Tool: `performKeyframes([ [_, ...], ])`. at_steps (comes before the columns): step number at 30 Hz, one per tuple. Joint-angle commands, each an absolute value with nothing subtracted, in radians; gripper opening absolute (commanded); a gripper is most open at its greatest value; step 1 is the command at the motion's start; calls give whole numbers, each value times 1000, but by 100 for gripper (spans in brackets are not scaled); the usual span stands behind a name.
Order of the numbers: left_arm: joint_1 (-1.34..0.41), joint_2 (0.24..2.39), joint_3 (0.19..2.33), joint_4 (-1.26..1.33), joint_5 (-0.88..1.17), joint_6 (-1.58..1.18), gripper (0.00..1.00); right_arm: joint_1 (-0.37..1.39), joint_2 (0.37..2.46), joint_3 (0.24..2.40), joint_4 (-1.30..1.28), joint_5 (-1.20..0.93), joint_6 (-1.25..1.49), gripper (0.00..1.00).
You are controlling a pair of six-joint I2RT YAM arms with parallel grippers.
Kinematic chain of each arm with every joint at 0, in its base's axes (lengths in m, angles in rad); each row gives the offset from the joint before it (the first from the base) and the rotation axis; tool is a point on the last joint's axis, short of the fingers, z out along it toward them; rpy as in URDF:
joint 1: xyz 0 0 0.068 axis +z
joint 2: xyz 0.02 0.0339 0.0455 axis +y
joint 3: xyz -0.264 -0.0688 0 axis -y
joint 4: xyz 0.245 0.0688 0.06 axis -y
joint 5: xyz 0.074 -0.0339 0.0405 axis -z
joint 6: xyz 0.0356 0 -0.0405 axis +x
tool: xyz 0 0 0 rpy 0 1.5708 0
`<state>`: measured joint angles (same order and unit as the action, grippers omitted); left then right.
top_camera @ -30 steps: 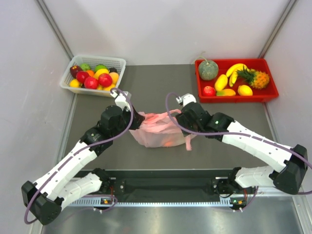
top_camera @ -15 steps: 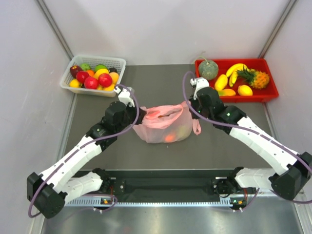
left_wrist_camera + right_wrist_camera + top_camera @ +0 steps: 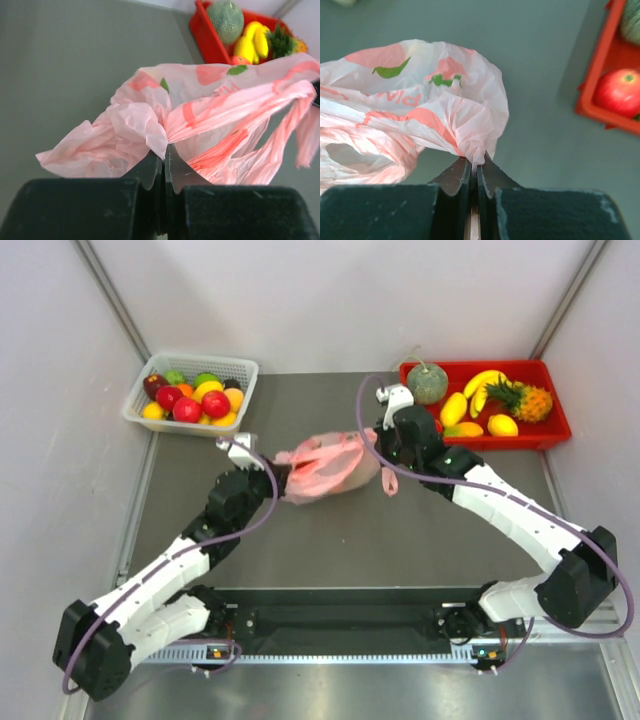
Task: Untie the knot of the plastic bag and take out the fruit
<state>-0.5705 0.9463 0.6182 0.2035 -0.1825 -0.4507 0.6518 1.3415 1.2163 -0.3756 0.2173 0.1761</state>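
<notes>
The pink plastic bag [image 3: 322,466] hangs stretched between my two grippers above the grey table. At the bag's left end my left gripper [image 3: 278,474] is shut on a crumpled fold of it [image 3: 150,127]; the jaws [image 3: 164,150] pinch the thin film. My right gripper [image 3: 372,453] is shut on the bag's right edge, and a gathered pleat [image 3: 470,135] runs into its jaws [image 3: 476,162]. A loose handle strip [image 3: 388,480] dangles under the right gripper. No knot shows plainly. The fruit in the bag is hidden by the crinkled film.
A white basket [image 3: 245,365] of mixed fruit stands at the back left. A red tray [image 3: 470,366] at the back right holds a melon [image 3: 427,383], bananas, a pineapple [image 3: 527,399] and an apple [image 3: 620,92]. Grey walls close in both sides.
The right gripper has shut on the bag's right edge and drawn it up and back. The bag has risen off the table and now hangs stretched between both grippers.
</notes>
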Motion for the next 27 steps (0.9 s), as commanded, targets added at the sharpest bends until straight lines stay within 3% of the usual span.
performKeyframes([
  [1, -560, 861, 420, 285, -139, -554, 0, 634, 1315, 1106, -308, 229, 152, 0],
  [6, -561, 752, 247, 293, -34, -638, 0, 634, 1284, 1005, -273, 198, 166, 0],
  [8, -564, 677, 235, 266, 41, -647, 6, 634, 1269, 986, -270, 193, 167, 0],
  [12, -580, 527, 303, 125, 100, -614, 54, 634, 1224, 940, -272, 193, 167, 0],
  [14, -583, 493, 360, 39, 103, -571, 88, 634, 1215, 930, -272, 193, 166, 0],
  [15, -584, 485, 430, 17, 107, -554, 96, 634, 1204, 922, -268, 183, 163, 0],
  [27, -600, 998, 960, -258, 216, -218, 99, 634, 1201, 1009, -241, 3, 101, 0],
])
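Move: Both shut hands have the plastic bag slung between them in mid-air. Its middle lies some 9 cm right of the left hand and 10 cm left of the right hand, about 1 cm ahead of the left but 4 cm behind the right, and roughly 6 cm below both. From the right hand, the red tray lies about 26 cm right and 15 cm ahead, the green melon about 14 cm right and 19 cm ahead, both some 14 cm lower. Swing the bag quickly down and back with both hands, each dropping about 9 cm; the right keeps its pinch on the bag's right rim and then hangs back there, rising only a little, while the left draws farther back and spreads its fingers wide, letting go of the left rim. The opened left hand then rises some 16 cm from its low point and comes forward and to the right over the bag's left side, turning clockwise about 20 degrees overall. ##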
